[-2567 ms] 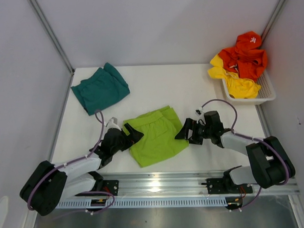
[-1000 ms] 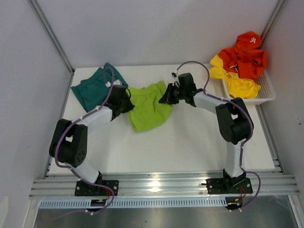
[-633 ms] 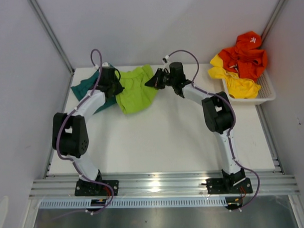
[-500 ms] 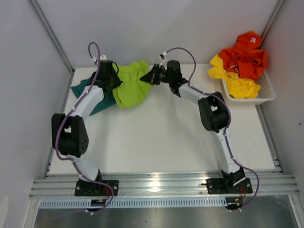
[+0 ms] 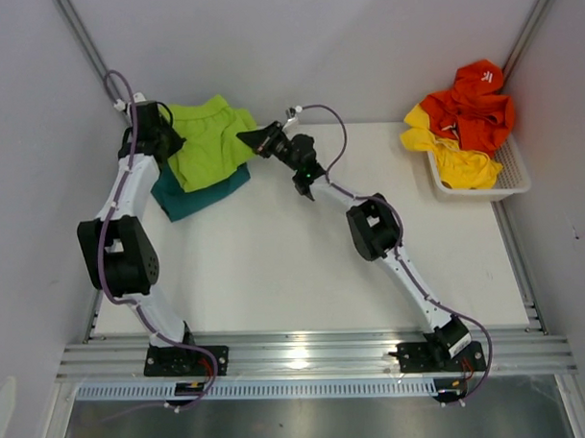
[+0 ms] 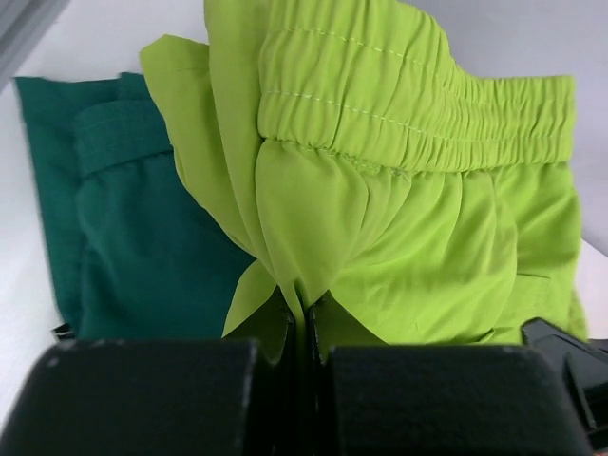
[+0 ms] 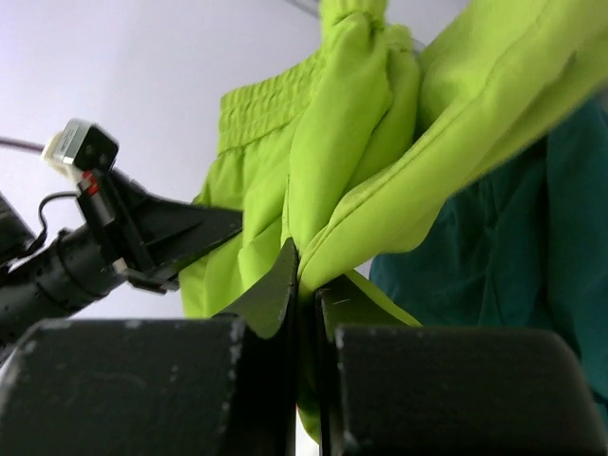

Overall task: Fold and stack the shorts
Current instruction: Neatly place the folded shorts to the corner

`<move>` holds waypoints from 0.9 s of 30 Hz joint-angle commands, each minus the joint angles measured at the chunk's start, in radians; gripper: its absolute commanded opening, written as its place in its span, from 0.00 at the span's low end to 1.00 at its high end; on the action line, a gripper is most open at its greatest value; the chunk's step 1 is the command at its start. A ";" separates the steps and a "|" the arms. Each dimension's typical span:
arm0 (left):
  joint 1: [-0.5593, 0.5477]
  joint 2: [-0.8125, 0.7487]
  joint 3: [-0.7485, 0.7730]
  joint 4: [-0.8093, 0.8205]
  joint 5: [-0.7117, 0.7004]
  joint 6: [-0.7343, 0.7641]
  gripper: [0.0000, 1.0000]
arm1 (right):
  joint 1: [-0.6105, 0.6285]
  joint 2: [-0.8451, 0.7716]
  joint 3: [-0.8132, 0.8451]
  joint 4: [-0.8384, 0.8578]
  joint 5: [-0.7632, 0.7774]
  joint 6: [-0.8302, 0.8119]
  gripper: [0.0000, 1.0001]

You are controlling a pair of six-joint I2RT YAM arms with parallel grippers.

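Observation:
The folded lime green shorts (image 5: 209, 137) hang between both grippers, over the folded teal shorts (image 5: 200, 191) that lie at the table's far left corner. My left gripper (image 5: 167, 144) is shut on the green shorts' left edge (image 6: 302, 285). On their right edge (image 7: 318, 256) my right gripper (image 5: 254, 138) is also shut. The left wrist view shows the elastic waistband (image 6: 418, 123) and the teal shorts (image 6: 123, 237) underneath. Teal fabric (image 7: 532, 256) also shows behind the green shorts in the right wrist view.
A white basket (image 5: 502, 173) at the far right holds orange (image 5: 473, 102) and yellow (image 5: 454, 156) garments. Grey walls close in on the table's left, back and right; both arms stretch far out across the white table (image 5: 304, 267).
Both grippers have carried the lime green shorts from the table's front middle up and left, until they hang over the teal shorts in the far left corner.

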 commanded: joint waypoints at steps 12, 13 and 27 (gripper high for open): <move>0.142 -0.003 -0.124 0.138 0.039 0.034 0.00 | 0.111 0.163 0.240 0.008 0.489 0.142 0.00; 0.144 0.008 -0.127 0.149 0.049 0.038 0.00 | 0.113 0.163 0.237 -0.004 0.498 0.155 0.00; 0.195 0.045 -0.127 0.148 0.069 0.052 0.00 | 0.120 0.122 0.225 -0.118 0.508 0.181 0.00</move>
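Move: The teal pile that the held green shorts are going onto has its middle some 20 cm below the left hand, about 5 cm ahead and 3 cm to its right. The green shorts spread about 8 cm to that hand's right and 3 cm ahead, slightly below it. The table's far-left corner is roughly 15 cm ahead and 10 cm left. From the right hand, the teal pile is about 12 cm left, 2 cm ahead and 19 cm below. Both grippers keep the green shorts pinched at their two sides and carry them down and to the left over the teal pile. The left hand goes about 7 cm each way; the right sinks some 6 cm and shifts left about 4, its wrist tipping the fingers downward and turning clockwise, roughly 15 degrees each. ##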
